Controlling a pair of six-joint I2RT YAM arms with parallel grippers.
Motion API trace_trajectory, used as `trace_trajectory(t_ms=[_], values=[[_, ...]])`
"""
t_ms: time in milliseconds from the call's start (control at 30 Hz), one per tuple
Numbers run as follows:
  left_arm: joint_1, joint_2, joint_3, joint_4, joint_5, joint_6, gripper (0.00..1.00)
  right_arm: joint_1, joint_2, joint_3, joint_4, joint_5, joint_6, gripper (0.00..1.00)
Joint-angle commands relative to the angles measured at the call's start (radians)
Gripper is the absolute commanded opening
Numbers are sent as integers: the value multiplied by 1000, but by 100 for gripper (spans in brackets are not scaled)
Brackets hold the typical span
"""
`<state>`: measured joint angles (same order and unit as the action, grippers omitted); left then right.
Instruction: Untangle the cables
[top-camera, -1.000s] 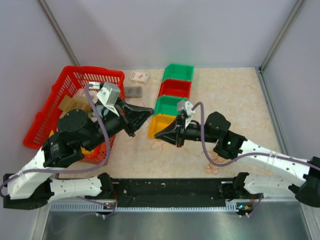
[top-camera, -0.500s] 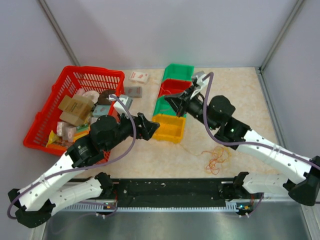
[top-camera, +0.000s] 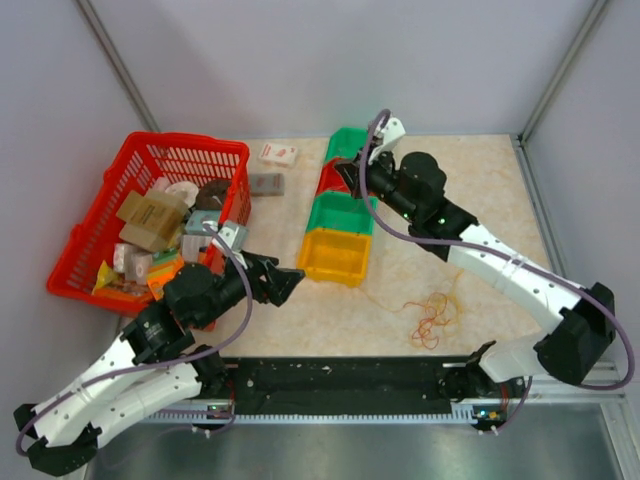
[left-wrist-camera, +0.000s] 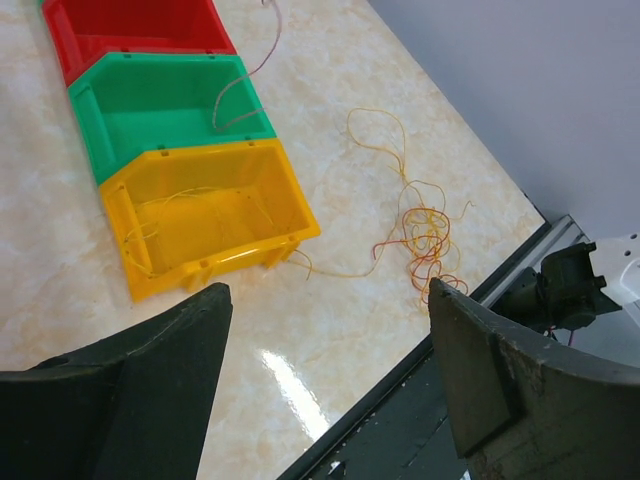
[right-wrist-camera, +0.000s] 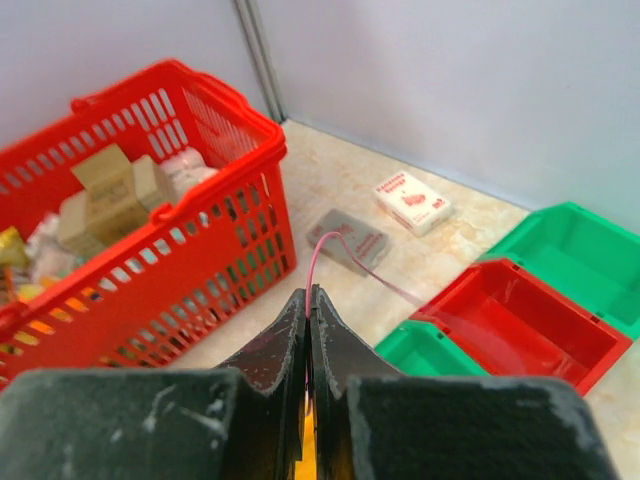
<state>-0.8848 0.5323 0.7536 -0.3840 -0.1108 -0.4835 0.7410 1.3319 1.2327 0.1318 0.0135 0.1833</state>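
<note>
A loose tangle of yellow, orange and red cables (top-camera: 432, 315) lies on the table near the front right, also in the left wrist view (left-wrist-camera: 425, 235). Thin yellow strands lie in the yellow bin (left-wrist-camera: 190, 215). A red strand (left-wrist-camera: 243, 88) trails across the green bin. My right gripper (top-camera: 350, 178) is over the red bin (top-camera: 338, 182), shut on a thin red cable (right-wrist-camera: 345, 245) that loops out of its tip (right-wrist-camera: 308, 295) toward the red bin (right-wrist-camera: 520, 325). My left gripper (top-camera: 290, 282) is open and empty, above the table left of the yellow bin.
Four bins stand in a row: green (top-camera: 358, 145), red, green (top-camera: 340, 212), yellow (top-camera: 335, 257). A red basket (top-camera: 150, 148) full of packages is at the left. A small white-red box (top-camera: 278, 154) and a grey packet (top-camera: 265, 184) lie between the basket and the bins.
My right gripper has risen and swung from the yellow bin to the red bin, carrying the red cable. My left gripper has pulled back toward the near left.
</note>
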Motion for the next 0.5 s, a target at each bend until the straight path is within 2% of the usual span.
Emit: trace_trajectory(t_ms=[0, 167, 467], values=[[4, -26, 0, 62, 7, 40, 83, -37, 90, 73, 40, -70, -97, 0], [4, -38, -14, 69, 2, 49, 83, -40, 150, 38, 83, -61, -91, 0], [4, -51, -30, 77, 22, 42, 80, -40, 208, -44, 170, 127, -27, 0]])
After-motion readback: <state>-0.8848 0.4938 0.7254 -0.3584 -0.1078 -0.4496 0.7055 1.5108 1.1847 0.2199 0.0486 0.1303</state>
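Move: The right hand already holds the pink cable between shut fingers. The red bin, its likely goal, lies about 21 cm ahead, 3 cm to the right and 34 cm below. From the same hand, the near green bin is some 11 cm ahead, the yellow bin level and 2 cm left, the far green bin 31 cm ahead and 5 cm right, all similarly low. From the left hand, the red bin is about 38 cm ahead, 13 cm right and 25 cm below. Lower the right gripper about 8 cm while carrying it some 5 cm forward, down towards the red bin, still well above the bins. Keep the fingers shut on the pink cable so its free part hangs ahead of them, and roll the wrist about 10 degrees, left side dropping. ##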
